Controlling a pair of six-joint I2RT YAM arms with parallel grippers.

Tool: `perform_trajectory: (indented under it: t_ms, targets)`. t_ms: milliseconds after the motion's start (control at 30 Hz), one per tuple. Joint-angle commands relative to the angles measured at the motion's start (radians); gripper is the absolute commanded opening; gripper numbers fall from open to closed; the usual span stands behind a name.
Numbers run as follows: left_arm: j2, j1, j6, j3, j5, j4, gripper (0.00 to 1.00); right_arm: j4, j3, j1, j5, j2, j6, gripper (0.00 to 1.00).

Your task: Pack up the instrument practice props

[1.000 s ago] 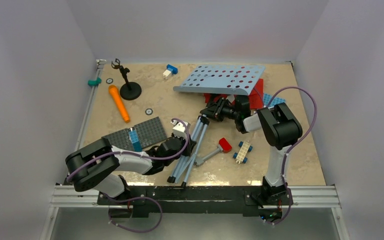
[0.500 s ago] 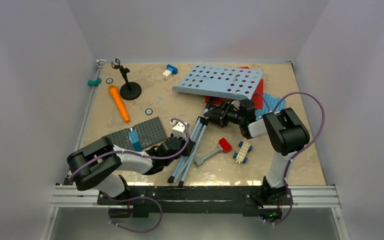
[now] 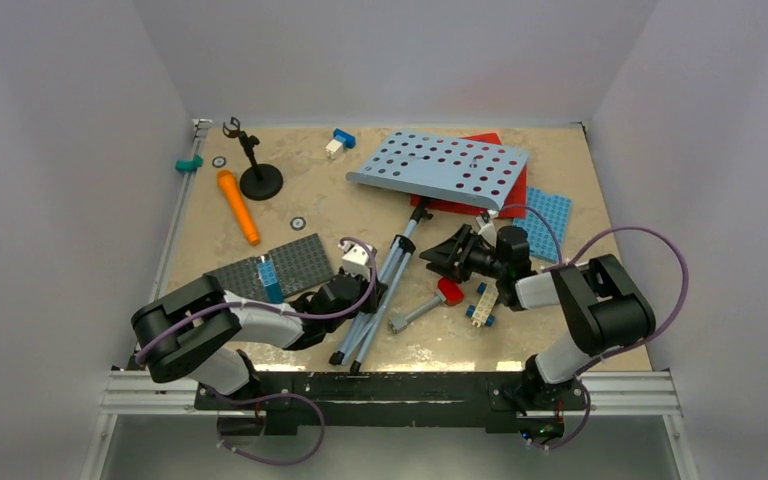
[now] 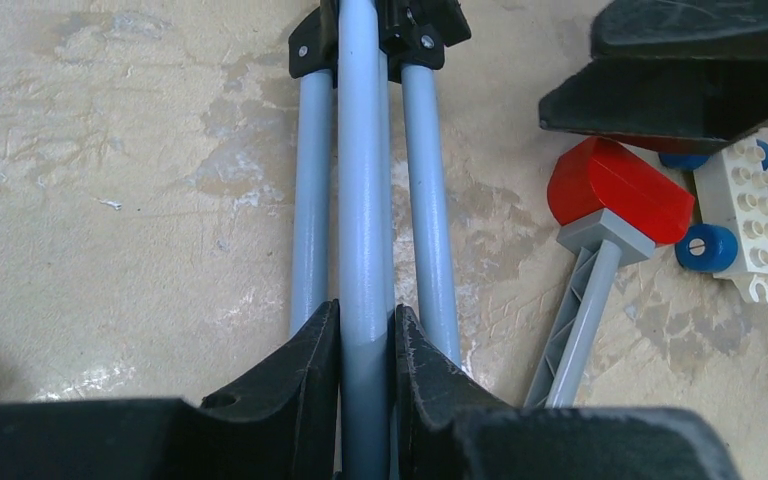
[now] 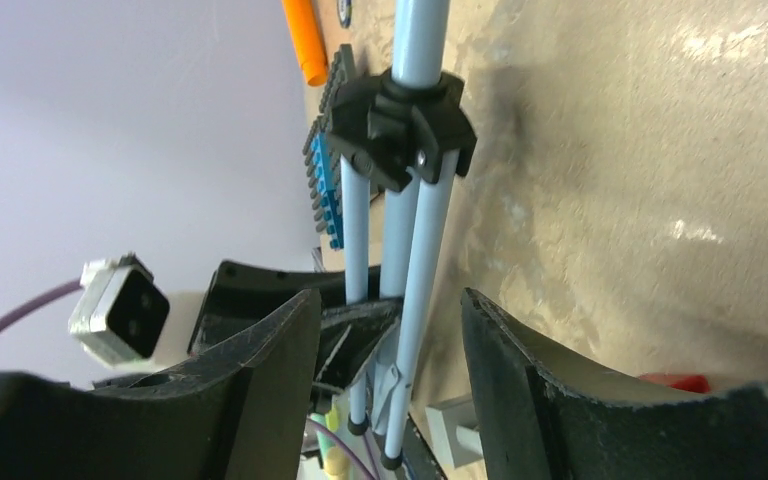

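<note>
The music stand lies tipped on the table, its pale-blue perforated desk (image 3: pixel 442 167) at the back and its folded grey tripod legs (image 3: pixel 372 305) pointing near. My left gripper (image 3: pixel 363 290) is shut on the stand's centre pole (image 4: pixel 364 200), between the two outer legs. My right gripper (image 3: pixel 438 258) stands open just right of the pole, touching nothing; in its wrist view the black tripod collar (image 5: pixel 400 120) sits ahead of the open gripper (image 5: pixel 390 310). Red sheet-music pages (image 3: pixel 495 192) lie under the desk. The orange microphone (image 3: pixel 238 207) and black mic stand (image 3: pixel 258 178) rest at back left.
A red-headed grey hammer (image 3: pixel 430 302) and a white toy car with blue wheels (image 3: pixel 485 303) lie below my right gripper. A grey studded plate (image 3: pixel 290 262) carrying a blue brick (image 3: pixel 269 280) sits left of the tripod. A blue plate (image 3: pixel 548 212) lies at right.
My right gripper opened, let go of the stand's pole and drew back toward the near right. The desk settled lower, uncovering more of the red pages. The left gripper kept its hold.
</note>
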Motion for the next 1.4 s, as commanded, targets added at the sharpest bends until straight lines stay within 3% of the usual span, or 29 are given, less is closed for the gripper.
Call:
perform_trajectory:
  t_ms: [0, 300, 500, 567, 667, 767, 967, 1200, 1367]
  targets:
    - [-0.041, 0.014, 0.016, 0.037, -0.036, 0.152, 0.0, 0.01, -0.031, 0.003, -0.009, -0.133, -0.101, 0.58]
    - [-0.05, 0.016, 0.006, 0.038, -0.046, 0.123, 0.0, -0.523, -0.042, 0.007, 0.131, -0.548, -0.38, 0.58]
    - [-0.05, 0.016, 0.014, 0.079, -0.009, 0.092, 0.0, -0.737, 0.006, 0.068, 0.235, -0.733, -0.522, 0.58]
    - [-0.061, 0.016, 0.019, 0.098, 0.016, 0.061, 0.11, -0.79, 0.033, 0.129, 0.304, -0.732, -0.556, 0.58]
    - [-0.093, 0.016, 0.01, 0.094, 0.054, 0.042, 0.42, -0.816, 0.067, 0.22, 0.373, -0.697, -0.573, 0.59]
    - [-0.141, 0.016, -0.002, 0.07, 0.063, 0.028, 0.67, -0.793, 0.072, 0.267, 0.398, -0.663, -0.555, 0.59]
    - [-0.226, 0.015, 0.02, 0.064, 0.093, -0.073, 0.99, -0.806, 0.088, 0.287, 0.419, -0.649, -0.557, 0.59]
    - [-0.163, 0.013, 0.029, 0.089, 0.125, -0.209, 1.0, -0.937, 0.138, 0.287, 0.453, -0.738, -0.625, 0.59]
    - [-0.303, 0.002, -0.021, 0.009, 0.06, -0.217, 1.0, -1.072, 0.187, 0.287, 0.516, -0.87, -0.707, 0.58]
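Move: The left fingers already hold the folded music stand's tube, with the table roughly 5 cm below them; its black hub is about 7 cm ahead and 4 cm to the right. The toy hammer's middle lies some 4 cm back and 8 cm right of this hand. From the empty right hand the hub is 2 cm ahead, 5 cm left and a bit below; the hammer is 9 cm back, 1 cm left, and the toy car 9 cm back, 10 cm right, both about 8 cm down. The left hand eases the held stand about 1 cm left and down, pauses there, then spreads its fingers wide to let go of the tube, rising nearly 9 cm off the legs with a small shift right before sinking back about 4 cm, still open. Meanwhile the empty right hand draws back about 7 cm from beside the hub towards above the hammer, rising over 6 cm, dipping and rising again, its wrist rolling some 40 degrees with the fingers kept half open. ##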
